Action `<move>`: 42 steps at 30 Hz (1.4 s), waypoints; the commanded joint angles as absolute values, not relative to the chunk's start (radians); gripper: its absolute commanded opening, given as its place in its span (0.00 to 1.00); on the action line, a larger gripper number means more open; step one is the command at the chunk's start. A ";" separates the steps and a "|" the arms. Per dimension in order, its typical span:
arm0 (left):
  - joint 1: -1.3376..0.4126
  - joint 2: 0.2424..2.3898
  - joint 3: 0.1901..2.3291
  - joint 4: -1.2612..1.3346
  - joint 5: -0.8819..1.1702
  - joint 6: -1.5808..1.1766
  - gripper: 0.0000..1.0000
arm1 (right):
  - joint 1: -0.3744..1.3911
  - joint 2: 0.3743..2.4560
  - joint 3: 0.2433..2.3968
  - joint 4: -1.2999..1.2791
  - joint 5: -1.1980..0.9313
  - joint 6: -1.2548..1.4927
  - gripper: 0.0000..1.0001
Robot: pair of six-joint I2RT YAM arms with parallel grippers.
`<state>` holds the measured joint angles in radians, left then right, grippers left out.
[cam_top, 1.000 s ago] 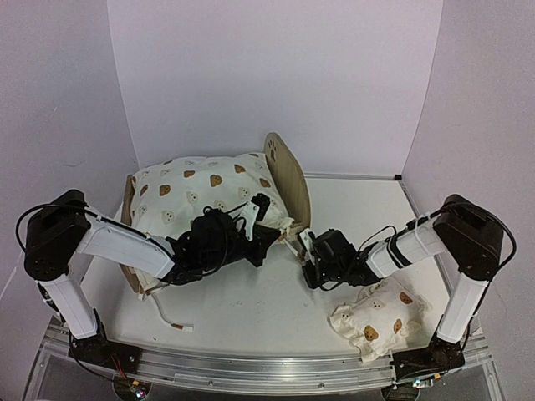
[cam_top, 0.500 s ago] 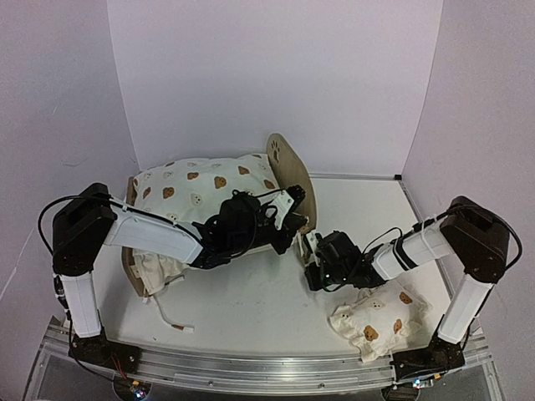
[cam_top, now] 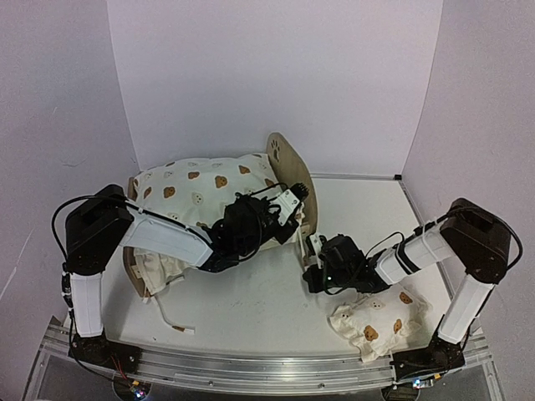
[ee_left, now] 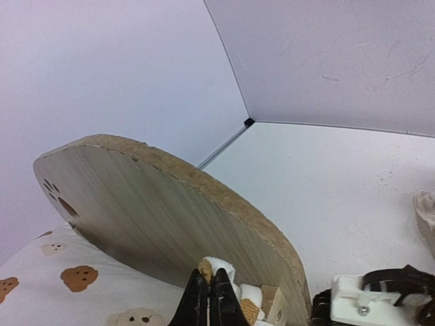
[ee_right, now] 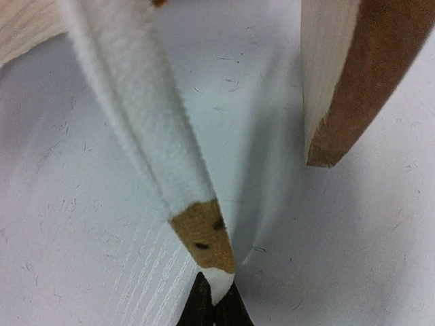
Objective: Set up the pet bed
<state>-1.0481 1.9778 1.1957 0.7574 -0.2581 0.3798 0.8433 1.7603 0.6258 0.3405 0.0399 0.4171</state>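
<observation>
The pet bed (cam_top: 292, 171) stands at the back left, its rounded headboard (ee_left: 163, 204) with the paw cutout upright. A cream bear-print cushion (cam_top: 196, 188) lies on it. My left gripper (cam_top: 292, 203) is at the cushion's corner beside the headboard. In the left wrist view this gripper (ee_left: 209, 277) is shut on a cushion tie (ee_left: 221, 266). My right gripper (cam_top: 312, 251) sits low in front of the headboard. In the right wrist view the right gripper (ee_right: 216, 302) is shut on the tip of a cushion tie (ee_right: 143, 115), stretched taut, next to a wooden bed leg (ee_right: 340, 81).
A small bear-print pillow (cam_top: 376, 322) lies at the front right by the right arm's base. A loose white tie (cam_top: 171, 322) trails on the table at the front left. White walls close off the back and both sides.
My left gripper has moved right along the cushion's front edge to the headboard, taking the end of a tie with it. My right gripper has shifted slightly right, still holding the tie.
</observation>
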 commanded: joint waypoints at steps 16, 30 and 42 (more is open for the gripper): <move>-1.032 1.756 1.080 1.001 -0.262 0.135 0.00 | 0.891 1.747 0.587 0.084 0.239 0.529 0.00; -1.007 1.779 1.084 1.169 -0.369 0.176 0.00 | 0.907 1.730 0.522 0.160 0.230 0.579 0.00; -1.041 1.719 0.905 1.151 0.147 0.019 0.00 | 0.877 1.609 0.576 0.113 0.157 0.459 0.44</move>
<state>-1.0260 1.8050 0.8745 0.9436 -0.1017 0.0723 0.8974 1.6917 0.5606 0.3019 0.2321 0.5583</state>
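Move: The spot where the two cover ties meet, at the bed's near right corner, lies about 3 cm right of my left hand, 1 cm ahead and 8 cm below. From my right hand it is some 11 cm ahead, 3 cm left and 11 cm up. The corner leg's foot is about 8 cm ahead of my right hand, 1 cm left and 2 cm up; the small pillow lies 17 cm right, 12 cm back. The headboard's middle is about 10 cm beyond my left hand, 3 cm below. Both hands still pinch their tie ends as I tug them apart: my right draws back and right about 4 cm, eases forward a little, then holds low and finally opens to let go. My left pulls leftward about 5 cm, works forward and up, then drops and pulls back some 5 cm, fingers shut. ##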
